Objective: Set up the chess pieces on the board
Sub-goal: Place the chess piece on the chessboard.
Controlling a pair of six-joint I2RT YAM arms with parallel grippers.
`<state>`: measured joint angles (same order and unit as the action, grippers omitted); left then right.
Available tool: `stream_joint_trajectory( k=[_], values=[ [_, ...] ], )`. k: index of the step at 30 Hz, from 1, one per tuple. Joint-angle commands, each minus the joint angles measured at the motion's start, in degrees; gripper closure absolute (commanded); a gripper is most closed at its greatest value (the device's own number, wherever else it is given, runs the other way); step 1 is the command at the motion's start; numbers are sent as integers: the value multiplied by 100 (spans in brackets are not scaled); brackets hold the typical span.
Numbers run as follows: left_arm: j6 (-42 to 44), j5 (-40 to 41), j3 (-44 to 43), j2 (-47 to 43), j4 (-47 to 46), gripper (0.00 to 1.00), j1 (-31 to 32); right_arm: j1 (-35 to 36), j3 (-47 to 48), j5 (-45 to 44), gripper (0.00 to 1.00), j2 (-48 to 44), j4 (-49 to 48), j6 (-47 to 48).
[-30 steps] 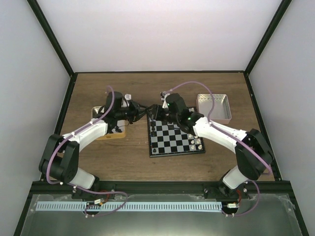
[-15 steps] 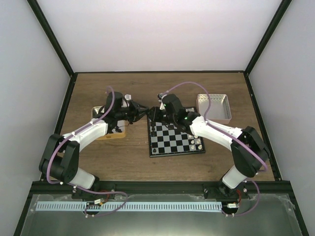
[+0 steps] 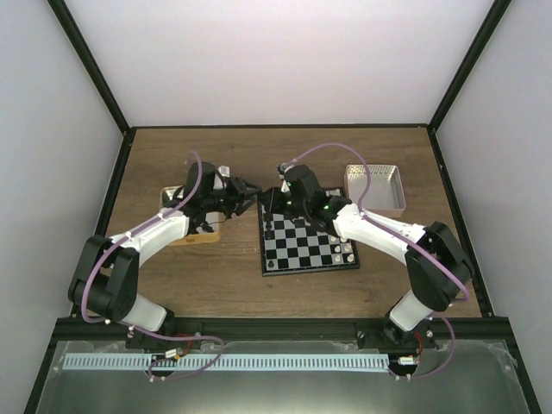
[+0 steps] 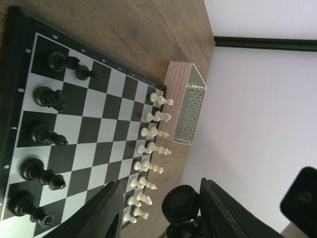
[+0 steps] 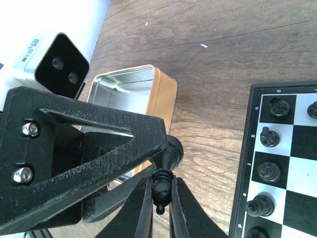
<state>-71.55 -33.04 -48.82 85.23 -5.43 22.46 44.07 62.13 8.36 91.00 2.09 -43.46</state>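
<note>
The board [image 3: 297, 263] lies mid-table, with black chess pieces [image 3: 271, 231] along its left side and white ones [image 3: 343, 252] along its right. My right gripper [image 5: 161, 198] is shut on the head of a black piece [image 5: 162, 184] and holds it in the air just left of the board. My left gripper [image 4: 163, 213] is open, and the piece's round base [image 4: 181, 203] sits between its spread jaws, close to the right-hand one. In the top view the two grippers meet tip to tip, left [image 3: 247, 191] and right [image 3: 266, 196].
An open gold tin [image 3: 191, 236] sits left of the board under my left arm and shows in the right wrist view [image 5: 129, 94]. A silver tin [image 3: 375, 188] stands at the back right, beyond the white pieces [image 4: 153, 131].
My right gripper moved left to meet my left gripper and closed on the piece. My left gripper's jaws have opened and its tip has drawn back slightly left.
</note>
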Motion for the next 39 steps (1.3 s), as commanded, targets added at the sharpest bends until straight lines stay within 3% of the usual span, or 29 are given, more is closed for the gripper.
stream_joint_trajectory(
  k=[1,3,8,15,22,31,39],
  values=[
    [550,367,59,-244,298,52,20,24,159,-196,99,-284,231,123],
    [838,525,42,-340,470,43,21,24,91,-227,99,-397,309,127],
    [1778,1205,-123,-798,1195,33,22,22,-124,-221,99,-660,742,248],
    [3025,2567,-317,-2095,1760,18,-16,21,387,-107,99,-528,2141,713],
    [4529,3957,-1080,-2911,2833,6,-31,208,695,391,99,-97,3342,1002],
    [5370,5242,-495,-3653,2356,3,-32,610,1586,163,99,1026,4459,1097],
    [5325,5375,-146,-4041,2295,0,-36,715,2086,-168,99,1619,4836,967]
  ],
)
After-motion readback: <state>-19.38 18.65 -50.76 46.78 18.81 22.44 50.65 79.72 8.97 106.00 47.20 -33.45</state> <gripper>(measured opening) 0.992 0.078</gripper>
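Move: The right hand already holds the black chess piece; the empty squares on the board's left edge lie about 9 cm back, 2 cm right and 17 cm below. In that column, a black piece stands about 4 cm beyond them and a corner piece some 4 cm nearer. The left hand, partly open, has the tray of black pieces about 19 cm to its left, about level fore-and-aft, 15 cm below. Right hand lowers its piece about 11 cm, 9 back, towards the empty edge squares; opening left hand withdraws leftward. ##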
